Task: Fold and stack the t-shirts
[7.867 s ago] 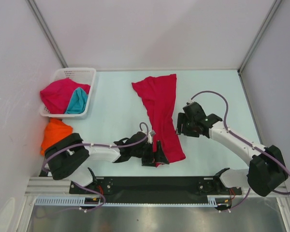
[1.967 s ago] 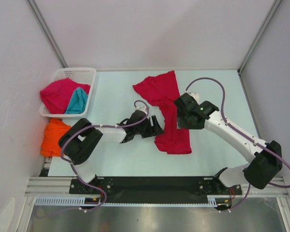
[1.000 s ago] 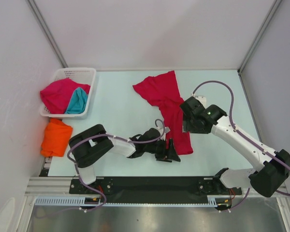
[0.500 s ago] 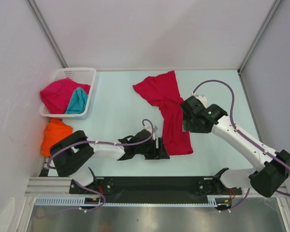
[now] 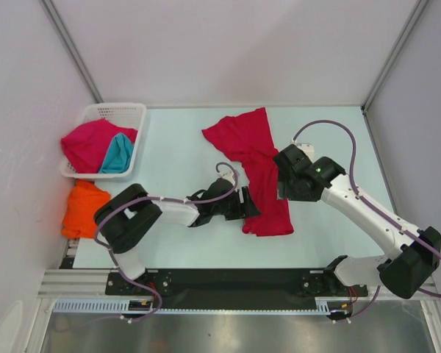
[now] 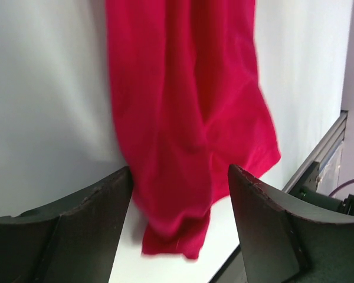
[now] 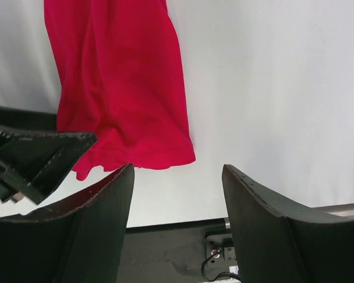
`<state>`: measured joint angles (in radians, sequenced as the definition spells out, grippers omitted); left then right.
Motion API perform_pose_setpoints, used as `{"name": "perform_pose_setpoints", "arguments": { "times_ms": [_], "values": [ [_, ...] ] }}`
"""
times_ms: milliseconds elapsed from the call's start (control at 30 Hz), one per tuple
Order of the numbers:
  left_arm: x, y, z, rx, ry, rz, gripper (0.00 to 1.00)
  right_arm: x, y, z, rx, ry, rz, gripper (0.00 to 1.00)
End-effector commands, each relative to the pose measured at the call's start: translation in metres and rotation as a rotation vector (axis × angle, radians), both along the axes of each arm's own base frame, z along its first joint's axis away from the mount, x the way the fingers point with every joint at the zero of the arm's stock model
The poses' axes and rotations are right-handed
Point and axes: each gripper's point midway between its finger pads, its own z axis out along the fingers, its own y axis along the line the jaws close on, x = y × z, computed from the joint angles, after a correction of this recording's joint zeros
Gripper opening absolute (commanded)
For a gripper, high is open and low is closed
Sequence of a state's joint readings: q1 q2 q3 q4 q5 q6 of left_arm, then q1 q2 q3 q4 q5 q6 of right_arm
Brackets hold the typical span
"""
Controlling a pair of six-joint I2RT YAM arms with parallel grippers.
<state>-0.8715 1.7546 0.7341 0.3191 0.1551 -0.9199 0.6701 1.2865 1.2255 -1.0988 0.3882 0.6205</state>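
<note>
A crimson t-shirt (image 5: 250, 143) lies folded into a long strip down the middle of the table, its hem (image 5: 268, 224) toward the near edge. My left gripper (image 5: 245, 204) stands open low at the strip's left edge. In the left wrist view the gripper (image 6: 180, 177) has red cloth (image 6: 183, 106) lying between and beyond its spread jaws, blurred at the hem. My right gripper (image 5: 285, 190) hovers open by the strip's right edge. In the right wrist view that gripper (image 7: 177, 171) holds nothing, and the shirt (image 7: 118, 88) lies to its left.
A white lattice basket (image 5: 114, 108) at the far left holds a magenta-pink t-shirt (image 5: 88, 143) and a teal one (image 5: 117, 156). An orange t-shirt (image 5: 84, 206) lies folded near the left wall. The black base rail (image 5: 228, 283) runs along the near edge.
My left gripper has swung from the shirt's near hem up to its left edge, and the lower cloth has shifted slightly. The right arm has risen and shifted slightly sideways.
</note>
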Motion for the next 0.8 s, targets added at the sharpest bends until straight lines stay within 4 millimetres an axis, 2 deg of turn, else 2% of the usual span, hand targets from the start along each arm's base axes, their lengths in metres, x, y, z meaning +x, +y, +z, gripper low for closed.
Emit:
{"name": "perform_pose_setpoints", "arguments": {
  "times_ms": [0,67,267,500,600,767],
  "values": [
    [-0.055,0.074,-0.106,0.365,0.233,-0.061,0.76,0.006,-0.005,0.015,-0.013,-0.03,-0.027,0.67],
    [-0.059,0.068,-0.107,0.344,0.248,-0.077,0.75,0.006,-0.007,0.014,-0.024,-0.026,-0.031,0.67],
    [-0.073,0.061,-0.094,0.291,0.263,-0.115,0.75,0.005,-0.009,0.007,-0.035,-0.007,-0.038,0.67],
    [-0.105,0.051,-0.085,0.231,0.31,-0.164,0.75,0.0,-0.01,-0.01,-0.034,0.032,-0.046,0.67],
    [-0.111,0.048,-0.087,0.244,0.299,-0.175,0.76,0.0,-0.011,-0.02,-0.016,0.043,-0.052,0.68],
    [-0.116,0.045,-0.106,0.27,0.337,-0.196,0.75,-0.001,-0.011,-0.025,-0.012,0.057,-0.053,0.67]
  ]
}}
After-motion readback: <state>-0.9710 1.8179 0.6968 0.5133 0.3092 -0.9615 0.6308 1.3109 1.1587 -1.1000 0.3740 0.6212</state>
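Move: The shirt's near-left corner lies about 8 cm back and 2 cm to the left of the left hand, some 2 cm below it; the near-right corner is roughly 10 cm back and 16 cm to this hand's right. From the right hand, the near-right corner is about 10 cm back, hardly to the left, and some 17 cm below. The near-left corner lies about 18 cm to the right hand's left and 9 cm back. With its open fingers still straddling the red shirt's left edge, one finger tucked under the cloth, the left hand shifts a little right, then slides back low over the table about 6 cm towards the near-left corner, turning some 10 degrees clockwise and rolling slightly. The fingers don't close. The open right hand starts to sink above the near-right corner, about 3 cm, drifting slightly right. ##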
